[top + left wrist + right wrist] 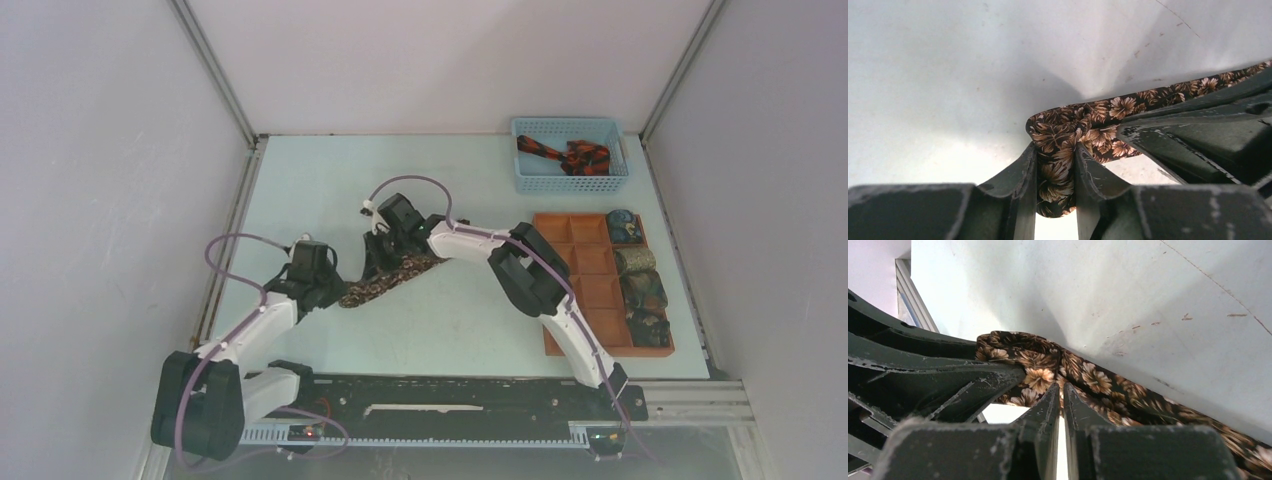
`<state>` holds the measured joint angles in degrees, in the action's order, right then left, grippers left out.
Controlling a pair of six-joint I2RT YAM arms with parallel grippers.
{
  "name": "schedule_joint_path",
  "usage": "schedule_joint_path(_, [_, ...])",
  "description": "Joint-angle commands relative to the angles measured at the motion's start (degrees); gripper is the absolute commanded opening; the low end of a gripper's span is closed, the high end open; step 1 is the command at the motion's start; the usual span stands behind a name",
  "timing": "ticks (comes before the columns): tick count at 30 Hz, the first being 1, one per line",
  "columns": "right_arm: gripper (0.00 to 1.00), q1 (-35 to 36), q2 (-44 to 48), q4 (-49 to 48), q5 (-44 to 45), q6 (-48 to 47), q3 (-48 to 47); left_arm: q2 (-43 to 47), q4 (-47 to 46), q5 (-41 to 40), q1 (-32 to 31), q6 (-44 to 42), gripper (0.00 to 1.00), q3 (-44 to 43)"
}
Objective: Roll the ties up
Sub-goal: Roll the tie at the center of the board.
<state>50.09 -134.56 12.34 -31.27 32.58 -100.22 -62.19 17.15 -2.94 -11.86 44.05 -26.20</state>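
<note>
A dark brown tie (pixel 392 281) with a tan floral print lies slanted on the table between both arms. My left gripper (pixel 335 291) is shut on its folded near end. In the left wrist view the fabric (pixel 1098 112) is pinched between the left gripper (pixel 1055 150) and bulges out on both sides. My right gripper (pixel 386 256) is just beyond it, over the same tie. In the right wrist view the right gripper (pixel 1058 386) stands a thin slit apart with light showing through. Its tips rest against the tie (pixel 1093 380), and nothing lies between them.
A blue mesh basket (pixel 522 168) at the back right holds a black and red-orange tie (pixel 570 157). In front of it, an orange-brown compartment tray (pixel 590 262) has several rolled ties (pixel 640 290) in its right column. The two grippers stand very close together.
</note>
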Motion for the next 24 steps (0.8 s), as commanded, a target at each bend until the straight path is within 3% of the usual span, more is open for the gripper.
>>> schedule_joint_path(1, [0.09, -0.46, 5.39, -1.07, 0.71, 0.66, 0.72, 0.97, 9.03, -7.22, -1.30, -3.87, 0.19, -4.75])
schedule_joint_path(8, [0.08, -2.63, 9.24, -2.91, 1.38, 1.43, 5.48, -4.29, 16.91, -13.11, -4.31, -6.98, 0.19, -10.33])
schedule_joint_path(24, [0.08, -13.83, 22.97, -4.78, 0.82, 1.44, 18.51, -20.40, 29.96, -24.24, -14.83, -5.34, 0.18, -20.99])
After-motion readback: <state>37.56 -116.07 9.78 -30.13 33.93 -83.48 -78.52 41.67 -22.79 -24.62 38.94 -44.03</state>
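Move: The roll at the tie's near end is already pinched between the left fingers. From the left hand, the tie's far end lies about 14 cm ahead and 26 cm to the right, some 2 cm lower. From the shut right fingers, the same far end is roughly 11 cm ahead and 22 cm to the right, about 2 cm down; the roll sits some 4 cm to their left and 3 cm back, 1 cm down. Rightward, forward and up, slowly at first and then faster, the right hand leaves its place beside the roll with fingers shut and travels some 14 cm above the flat strip towards the tie's far end. The left hand keeps its pinch and draws the roll about 2 cm back and a little left, rising about 1 cm and sinking again, while its wrist rolls some 30 degrees, so the fingers come to point steeper down and more to the left. ##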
